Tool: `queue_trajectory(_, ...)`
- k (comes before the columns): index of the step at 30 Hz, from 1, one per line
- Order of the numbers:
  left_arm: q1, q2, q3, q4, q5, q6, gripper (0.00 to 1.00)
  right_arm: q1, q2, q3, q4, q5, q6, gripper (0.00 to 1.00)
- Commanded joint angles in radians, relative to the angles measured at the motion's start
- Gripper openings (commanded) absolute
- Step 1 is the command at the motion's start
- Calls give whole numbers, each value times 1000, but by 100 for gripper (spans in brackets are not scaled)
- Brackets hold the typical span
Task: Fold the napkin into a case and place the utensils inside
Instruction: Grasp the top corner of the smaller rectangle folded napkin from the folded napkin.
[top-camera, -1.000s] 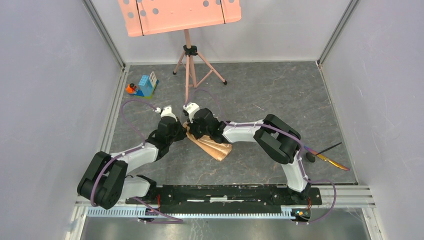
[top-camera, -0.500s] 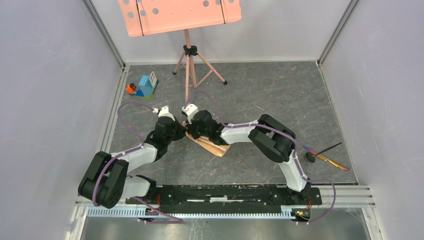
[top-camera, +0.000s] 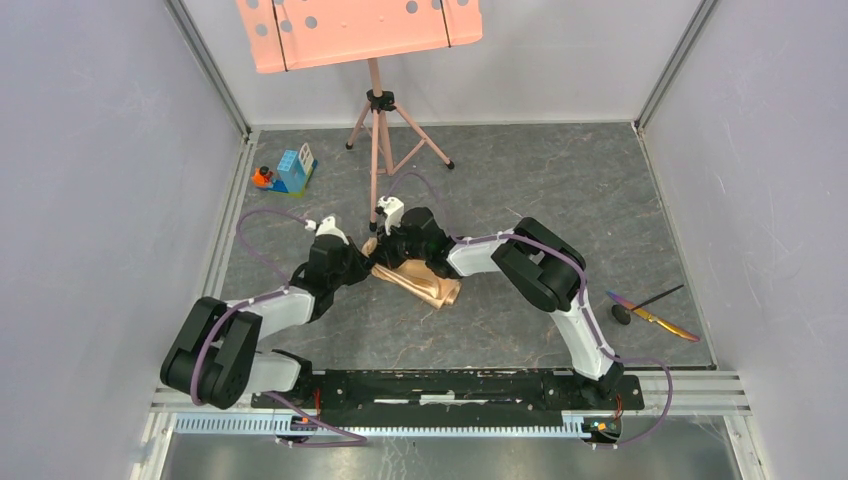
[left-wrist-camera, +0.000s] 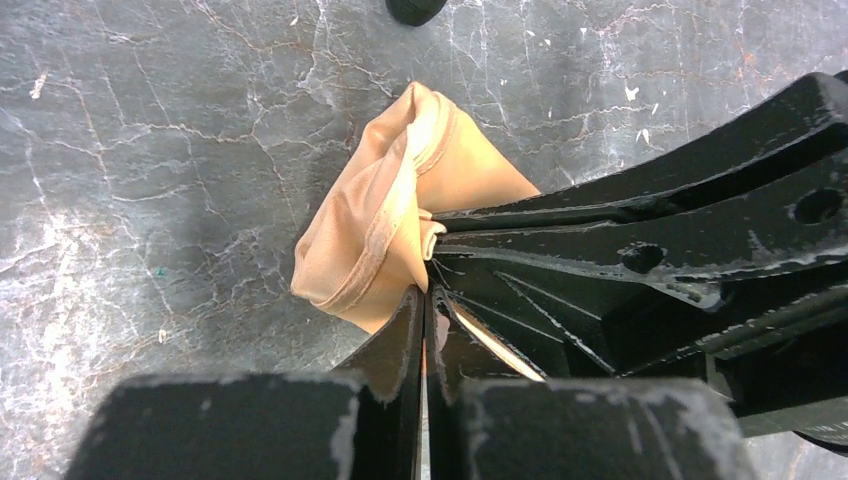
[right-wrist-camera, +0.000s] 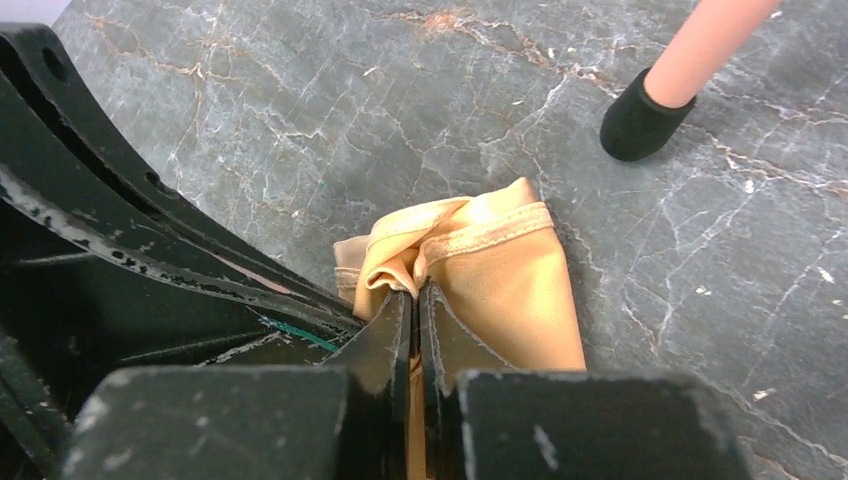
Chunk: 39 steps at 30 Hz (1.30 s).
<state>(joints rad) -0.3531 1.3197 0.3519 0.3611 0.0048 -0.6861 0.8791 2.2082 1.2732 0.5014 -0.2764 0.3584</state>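
The peach-orange napkin (top-camera: 428, 282) lies folded into a narrow bundle on the table's middle, its far-left end bunched up. My left gripper (top-camera: 367, 267) is shut on that end from the left; in the left wrist view (left-wrist-camera: 425, 292) a thin strip of napkin (left-wrist-camera: 372, 228) sits between the closed fingers. My right gripper (top-camera: 386, 250) is shut on the same end from the right, and its wrist view (right-wrist-camera: 413, 292) shows hemmed folds of the napkin (right-wrist-camera: 505, 268) pinched at the tips. The two grippers nearly touch. The utensils (top-camera: 652, 311), black and gold, lie at the right.
A salmon music stand (top-camera: 358, 30) rises at the back; one rubber foot (right-wrist-camera: 638, 125) of its tripod stands just beyond the napkin's end. A small toy-block house (top-camera: 292, 170) sits at the back left. Grey walls close in both sides.
My right gripper has shifted a little sideways; the napkin bundle looks much as before. The left gripper has barely shifted.
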Motion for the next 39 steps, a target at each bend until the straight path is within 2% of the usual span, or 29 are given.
queue_trajectory(1,-6,-63,-5,30,26,-30,2,31,-29,-27,16,-66,-23,5)
queue_trajectory(5,1,-89,-13,19,-1,-26,2,31,-45,-50,-24,-49,-69,8)
queue_trajectory(9,12,-82,-11,0,-2,-19,2,20,-75,-68,-27,-67,-81,19)
queue_trajectory(12,16,-83,-13,-13,-2,-11,2,12,-94,-72,-40,-91,-105,24)
queue_trajectory(14,17,-98,-17,-18,-27,-5,2,9,-96,-73,-53,-93,-126,19)
queue_trajectory(16,17,-116,-24,2,-13,8,2,9,-88,-76,-54,-104,-148,5)
queue_trajectory(17,18,-121,-20,5,-9,16,2,11,-82,-76,-56,-109,-157,1)
queue_trajectory(22,18,-149,6,-13,31,43,2,47,-66,-54,-115,-33,-252,0)
queue_trajectory(27,17,-19,60,-37,87,-7,2,81,-20,19,-149,1,-299,0)
queue_trajectory(30,18,15,39,-17,68,-41,2,72,-11,18,-119,-44,-275,0)
queue_trajectory(35,17,-15,40,-88,6,5,2,31,-61,-77,-5,-166,-153,25)
queue_trajectory(39,17,-52,37,-128,-1,36,2,2,-104,-124,31,-190,-105,34)
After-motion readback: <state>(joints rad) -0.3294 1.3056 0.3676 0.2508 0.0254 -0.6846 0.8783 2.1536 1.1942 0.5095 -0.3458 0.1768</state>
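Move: Just beyond both hands' fingertips, which nearly meet, stands the napkin's bunched top corner: about 3 cm ahead of the left hand, and about 2 cm ahead and 1 cm left of the right. The rest of the folded napkin has its middle about 8 cm to the right of the right hand and 4 cm nearer the base; the stand's foot is some 9 cm ahead of that hand, 1 cm left. Working at the bunched corner, the right hand eases about 2 cm back and rightward, turning slightly counter-clockwise, while its fingers part a little, shut, then open again around the fold. The left hand keeps its fingers shut at the cloth, rises some 2 cm, then dips about 3 cm to end slightly lower, back and leftward. ##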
